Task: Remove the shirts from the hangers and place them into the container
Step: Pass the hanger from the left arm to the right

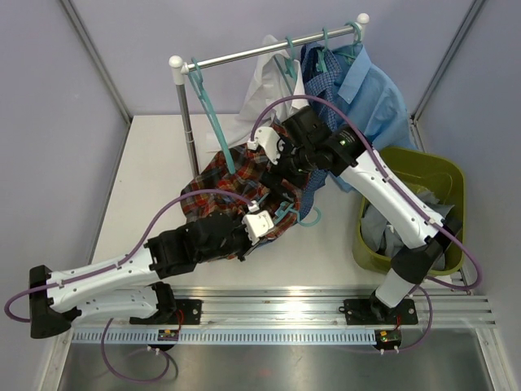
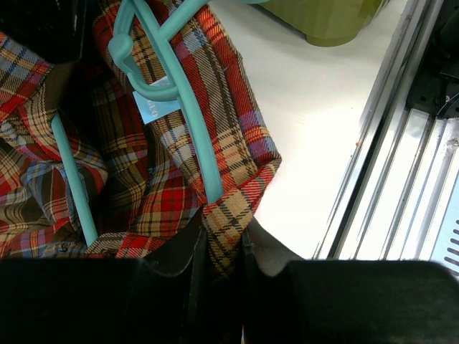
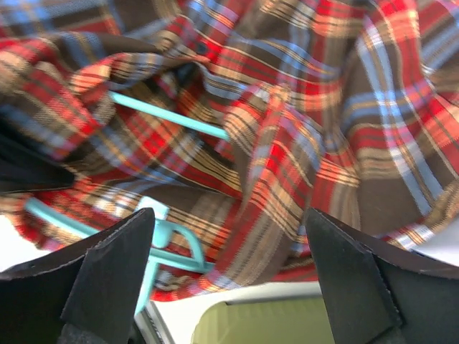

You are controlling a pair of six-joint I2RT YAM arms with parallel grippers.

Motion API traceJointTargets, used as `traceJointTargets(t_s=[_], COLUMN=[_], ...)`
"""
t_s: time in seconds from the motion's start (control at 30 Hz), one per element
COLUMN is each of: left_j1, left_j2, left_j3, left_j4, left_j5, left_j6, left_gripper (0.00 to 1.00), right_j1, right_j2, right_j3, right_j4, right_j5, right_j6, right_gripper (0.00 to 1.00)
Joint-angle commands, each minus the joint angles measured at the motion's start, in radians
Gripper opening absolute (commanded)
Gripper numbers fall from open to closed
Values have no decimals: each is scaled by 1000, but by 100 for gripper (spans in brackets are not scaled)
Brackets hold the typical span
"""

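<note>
The red-orange plaid shirt (image 1: 224,183) is held up crumpled over the table with a teal hanger (image 2: 197,136) still inside it, its hook (image 1: 286,213) poking out beside my left gripper. My left gripper (image 2: 224,251) is shut on a strip of the plaid shirt's edge. My right gripper (image 3: 229,276) stands open just above the plaid shirt (image 3: 301,136), nothing between its fingers, and a hanger bar (image 3: 168,118) shows among the folds. The olive-green container (image 1: 427,173) stands at the right with a grey shirt (image 1: 381,230) in it.
A silver rail (image 1: 260,53) at the back carries a white shirt (image 1: 269,81), a dark blue check shirt (image 1: 320,77) and a light blue shirt (image 1: 374,94) on teal hangers, plus an empty teal hanger (image 1: 210,106). A metal track (image 1: 326,309) runs along the near edge.
</note>
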Motion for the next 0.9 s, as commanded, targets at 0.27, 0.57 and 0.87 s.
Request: traceJointTargets(t_s=[0.27,0.57,0.87], left_j1=[-13,-11,2], left_j2=[-109,-162,-191], left_j3=[-2,-66,-121], left_j4=[39,34,88], left_j5=[-27,-86,-130], left_j6=[-11,-92,-253], left_gripper=[0,0,0], right_j1=[7,5,-46], right_j2=[18,-48,-107], right_j3=[-44,-23,85], right_j4=[7,16,-38], right_j5=[154,141,-147], right_j6=[1,6,18], right_gripper=[72,0,0])
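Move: The fold of plaid shirt to be gripped lies just under the right hand: about 3 cm below, 1 cm ahead and 1 cm to its right. The hook of the held hanger is roughly 4 cm back and 7 cm to the right of that hand, the low end of the empty hanger some 7 cm ahead and 13 cm left. From the left hand, the same fold lies about 11 cm ahead and 8 cm to the right, a little higher. The right fingers shut on a ridge of the plaid shirt and pinch it between their tips, after easing down about 2.5 cm with a little forward and right. Then the hand goes up some 3 cm and slightly back with the cloth. The left hand keeps its pinch on the shirt's edge and the hanger's end inside, shifts about 2 cm left and slightly up, and turns roughly 15 degrees. ##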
